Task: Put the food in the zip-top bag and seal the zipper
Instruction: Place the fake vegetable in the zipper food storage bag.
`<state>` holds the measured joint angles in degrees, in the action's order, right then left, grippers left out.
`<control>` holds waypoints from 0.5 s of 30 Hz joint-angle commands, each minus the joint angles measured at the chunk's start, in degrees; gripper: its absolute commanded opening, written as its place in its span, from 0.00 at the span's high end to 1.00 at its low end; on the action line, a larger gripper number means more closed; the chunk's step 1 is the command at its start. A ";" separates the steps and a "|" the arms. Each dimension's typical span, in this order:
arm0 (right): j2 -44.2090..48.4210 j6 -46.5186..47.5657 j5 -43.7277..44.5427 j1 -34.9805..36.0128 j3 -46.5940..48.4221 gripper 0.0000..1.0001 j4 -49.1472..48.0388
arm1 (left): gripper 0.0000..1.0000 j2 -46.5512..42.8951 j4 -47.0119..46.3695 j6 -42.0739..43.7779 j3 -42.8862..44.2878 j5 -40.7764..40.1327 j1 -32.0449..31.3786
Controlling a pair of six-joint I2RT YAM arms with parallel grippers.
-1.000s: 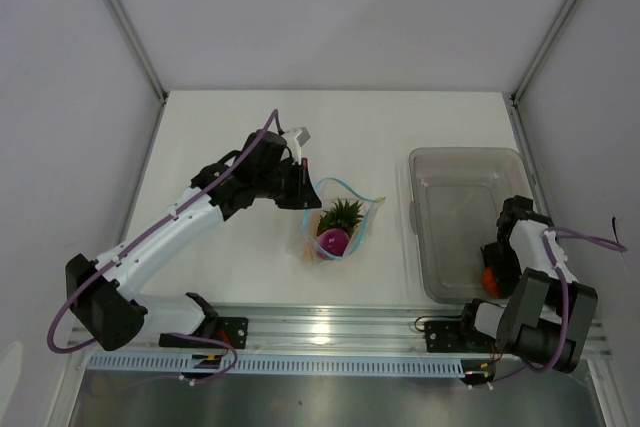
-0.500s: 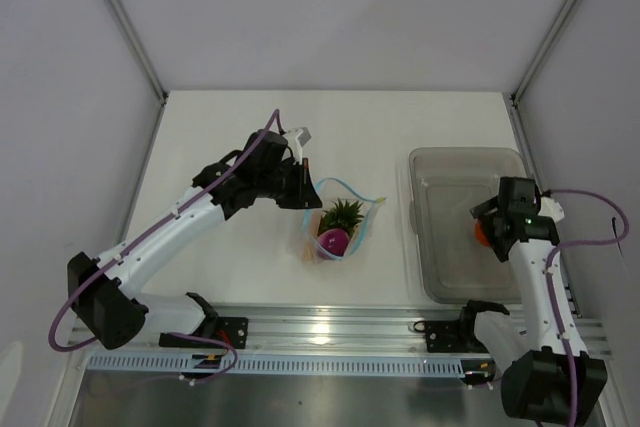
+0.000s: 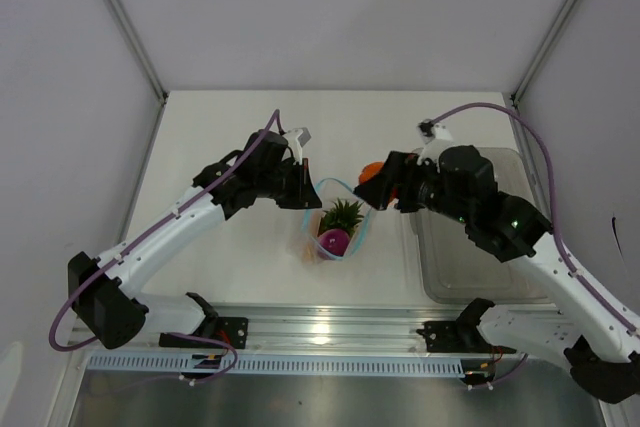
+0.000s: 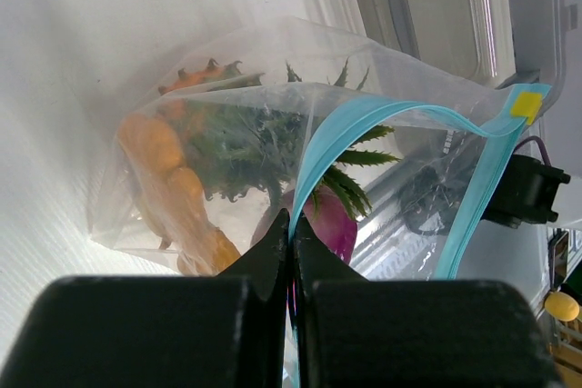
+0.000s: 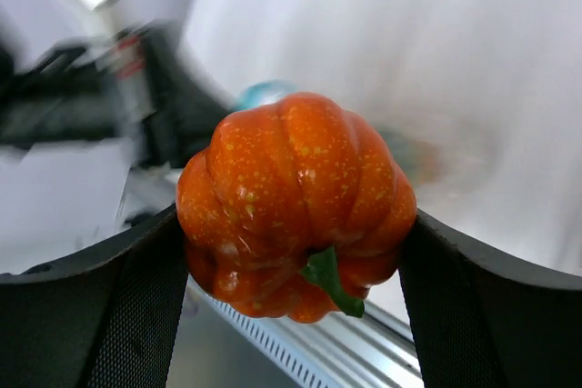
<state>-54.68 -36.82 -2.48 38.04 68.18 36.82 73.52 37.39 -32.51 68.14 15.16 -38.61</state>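
The clear zip-top bag (image 3: pixel 336 229) lies mid-table with its mouth lifted. My left gripper (image 3: pixel 303 183) is shut on the teal-blue zipper (image 3: pixel 346 185) at the mouth's left edge; in the left wrist view the strip (image 4: pixel 338 132) runs up from between the black jaw tips (image 4: pixel 290 224). Food inside the bag: a pineapple with a green crown (image 3: pixel 343 213), a magenta piece (image 3: pixel 333 241) and lumpy orange pieces (image 4: pixel 173 179). My right gripper (image 3: pixel 378 181) is shut on a red-orange pumpkin (image 5: pixel 296 202), held in the air at the mouth's right edge (image 3: pixel 371 169).
The grey translucent bin (image 3: pixel 440 277) stands at the right, partly under my right arm. Metal rails (image 3: pixel 320 332) run along the near edge of the table. White walls close in the left, back and right.
My right arm has lifted the pumpkin out of the bin and swung left to the bag's mouth. The left arm and the bag have not moved.
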 commanded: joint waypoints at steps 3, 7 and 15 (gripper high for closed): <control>-3.15 8.94 -2.07 15.64 6.96 0.95 -6.05 | 0.99 -1.01 -0.39 -0.01 0.86 -1.18 -0.24; -9.65 10.54 -8.50 19.26 9.07 0.94 -5.01 | 0.99 -0.92 0.14 -0.01 1.47 -1.10 -0.24; -15.46 10.89 -3.85 21.29 8.28 0.86 -0.17 | 1.00 -1.45 0.49 -0.27 1.21 -1.36 -0.15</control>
<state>-70.30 -27.94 -7.44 59.18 75.77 35.09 73.49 37.74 -32.53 68.16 14.41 -38.61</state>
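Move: The right gripper already holds the pumpkin in the air. The open bag mouth's middle lies about 8 cm left of it, 4 cm back and 12 cm below. The left gripper, pinching the mouth's left rim, is some 15 cm to the right hand's left, level fore-and-aft and 10 cm lower. Inside the bag, the pineapple leaves are 8 cm left and 20 cm below. From the left gripper, the mouth's middle is about 7 cm right, 4 cm back and slightly lower. Swing the right gripper about 12 cm left and 7 cm back to bring the pumpkin over the bag mouth, close to the left gripper. Arc up some 4 cm on the way, then sink about 6 cm, turning the hand roughly 30 degrees counter-clockwise and keeping the grip. Hold the left gripper still, shut on the rim. ##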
